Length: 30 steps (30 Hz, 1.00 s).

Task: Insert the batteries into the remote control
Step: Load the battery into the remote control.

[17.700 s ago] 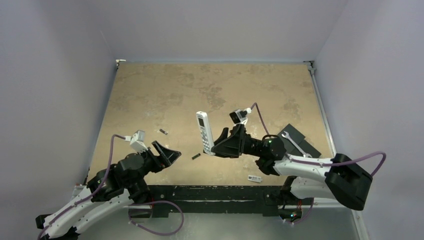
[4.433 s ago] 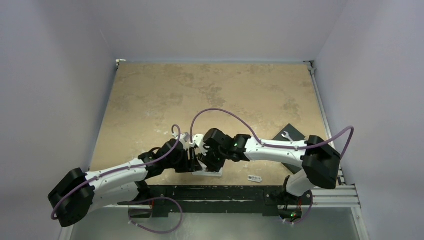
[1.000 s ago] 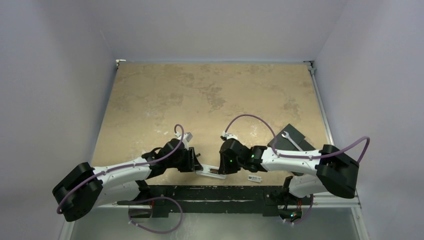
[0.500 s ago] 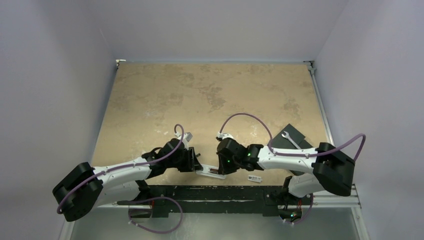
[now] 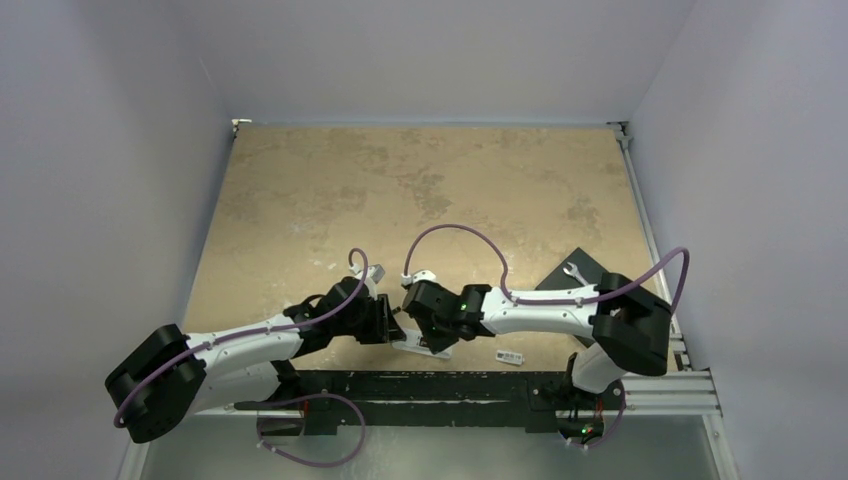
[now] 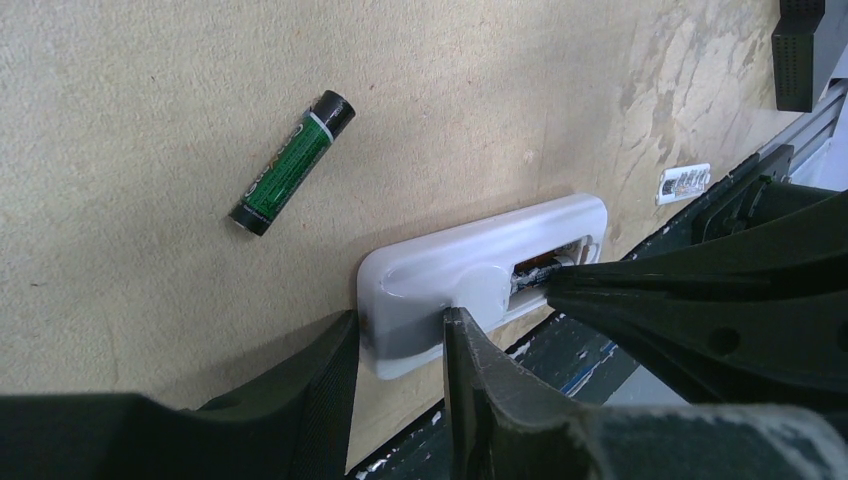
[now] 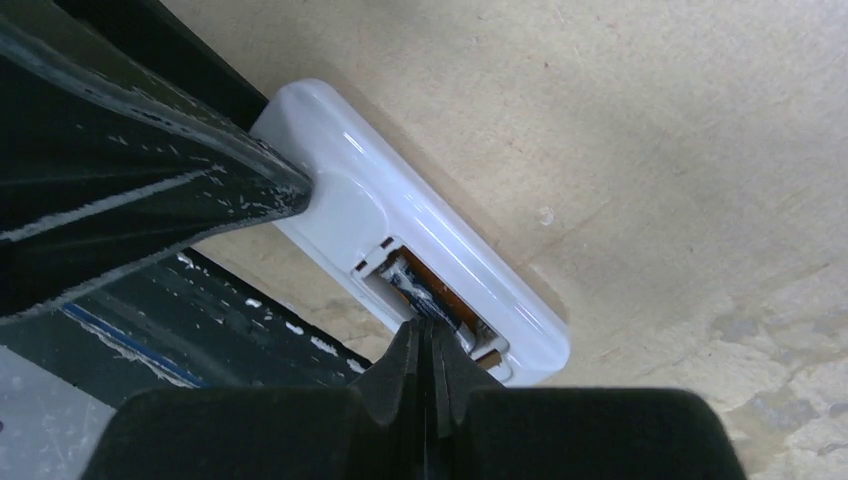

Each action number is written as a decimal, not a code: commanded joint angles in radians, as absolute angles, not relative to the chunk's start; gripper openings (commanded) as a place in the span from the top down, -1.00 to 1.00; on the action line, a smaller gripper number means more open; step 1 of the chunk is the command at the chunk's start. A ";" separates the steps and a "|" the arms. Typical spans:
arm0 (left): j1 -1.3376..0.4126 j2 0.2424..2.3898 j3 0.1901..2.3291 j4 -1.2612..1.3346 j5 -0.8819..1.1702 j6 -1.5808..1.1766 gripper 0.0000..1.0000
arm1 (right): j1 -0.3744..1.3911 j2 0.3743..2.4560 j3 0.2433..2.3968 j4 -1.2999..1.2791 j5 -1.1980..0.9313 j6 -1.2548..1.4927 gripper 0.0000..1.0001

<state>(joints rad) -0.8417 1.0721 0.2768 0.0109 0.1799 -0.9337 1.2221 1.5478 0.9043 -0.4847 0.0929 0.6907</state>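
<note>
The white remote control [image 5: 432, 349] lies back up at the table's near edge, its compartment uncovered. My left gripper [image 6: 400, 330] is shut on one end of the remote control [image 6: 470, 262], a finger on each side. One battery [image 7: 418, 292] sits in the recess. My right gripper [image 7: 425, 330] is shut with nothing between its fingers, and its joined tips rest on that battery. In the left wrist view those tips cover part of the recess. A second battery [image 6: 292, 162], dark with a green label, lies loose on the table beyond the remote.
A small white cover piece [image 5: 510, 356] lies right of the remote near the front edge. A dark flat block with a wrench [image 5: 576, 271] on it sits at the right. The black front rail [image 5: 450, 385] runs just below the remote.
My right gripper has swung left from the remote's right end to over the compartment, and its jaws have shut. The left gripper and the remote have stayed put.
</note>
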 commanded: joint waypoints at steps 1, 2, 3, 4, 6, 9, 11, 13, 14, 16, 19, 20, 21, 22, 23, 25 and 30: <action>-0.846 1.086 0.257 -0.041 0.185 -0.925 0.39 | 1.252 1.580 0.945 -0.459 0.103 0.670 0.86; -0.845 1.084 0.257 -0.043 0.183 -0.925 0.39 | 1.252 1.576 0.953 -0.473 0.113 0.667 0.83; -0.846 1.082 0.257 -0.045 0.183 -0.925 0.39 | 1.252 1.572 0.961 -0.485 0.123 0.663 0.82; -0.845 1.079 0.256 -0.048 0.181 -0.926 0.40 | 1.252 1.568 0.970 -0.499 0.135 0.661 0.81; -0.846 1.075 0.255 -0.052 0.180 -0.926 0.39 | 1.252 1.559 0.989 -0.526 0.154 0.661 0.79; -0.845 1.067 0.257 -0.059 0.178 -0.927 0.39 | 1.252 1.540 1.009 -0.544 0.149 0.661 0.78; -0.846 1.061 0.259 -0.066 0.176 -0.928 0.39 | 1.252 1.527 1.025 -0.563 0.175 0.654 0.74; -0.846 1.053 0.262 -0.077 0.173 -0.927 0.39 | 1.251 1.517 1.041 -0.581 0.204 0.645 0.69; -0.845 1.050 0.265 -0.084 0.171 -0.926 0.38 | 1.249 1.513 1.046 -0.588 0.214 0.640 0.66; -0.847 1.043 0.271 -0.100 0.168 -0.923 0.34 | 1.245 1.505 1.051 -0.600 0.234 0.632 0.61; -0.846 1.032 0.278 -0.133 0.163 -0.922 0.23 | 1.234 1.493 1.047 -0.606 0.252 0.622 0.56; -0.846 1.026 0.281 -0.144 0.161 -0.923 0.19 | 1.230 1.487 1.043 -0.605 0.257 0.619 0.53; -0.846 1.019 0.283 -0.156 0.158 -0.924 0.13 | 1.225 1.483 1.038 -0.605 0.261 0.616 0.52; -0.845 1.013 0.286 -0.169 0.155 -0.926 0.08 | 1.220 1.479 1.035 -0.603 0.264 0.613 0.50; -0.845 1.005 0.288 -0.181 0.154 -0.928 0.03 | 1.214 1.474 1.029 -0.600 0.268 0.609 0.48; -0.845 0.991 0.291 -0.206 0.158 -0.934 -0.06 | 1.195 1.465 1.017 -0.593 0.275 0.602 0.45; -0.847 0.980 0.292 -0.241 0.209 -0.946 -0.15 | 1.146 1.447 0.985 -0.557 0.265 0.575 0.43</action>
<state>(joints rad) -0.8448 0.9768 0.2852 -0.1242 0.1829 -0.9466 1.1809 1.4830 1.0061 -0.5823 0.2405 0.6094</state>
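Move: The right hand's closed fingertips rest on the battery already in the remote control's open bay, which lies right under them, 1 or 2 cm to their left; the loose green battery is about 8 cm ahead and 8 cm left, the battery cover some 17 cm right and 3 cm back. The left hand still grips the remote control's left end, with its middle about 6 cm right and 1 cm back; from there the loose green battery is roughly 6 cm straight ahead. The right hand comes free of the battery in the bay, first edging about 1 cm left and then rising some 4.5 cm while swinging forward about as far over the table, its fingers parting to a small gap and tipping about 10 degrees outward. Partway through, the left hand opens its fingers, lets go of the remote control's left end and eases back and to its left by about 1 cm each, rising slightly. ##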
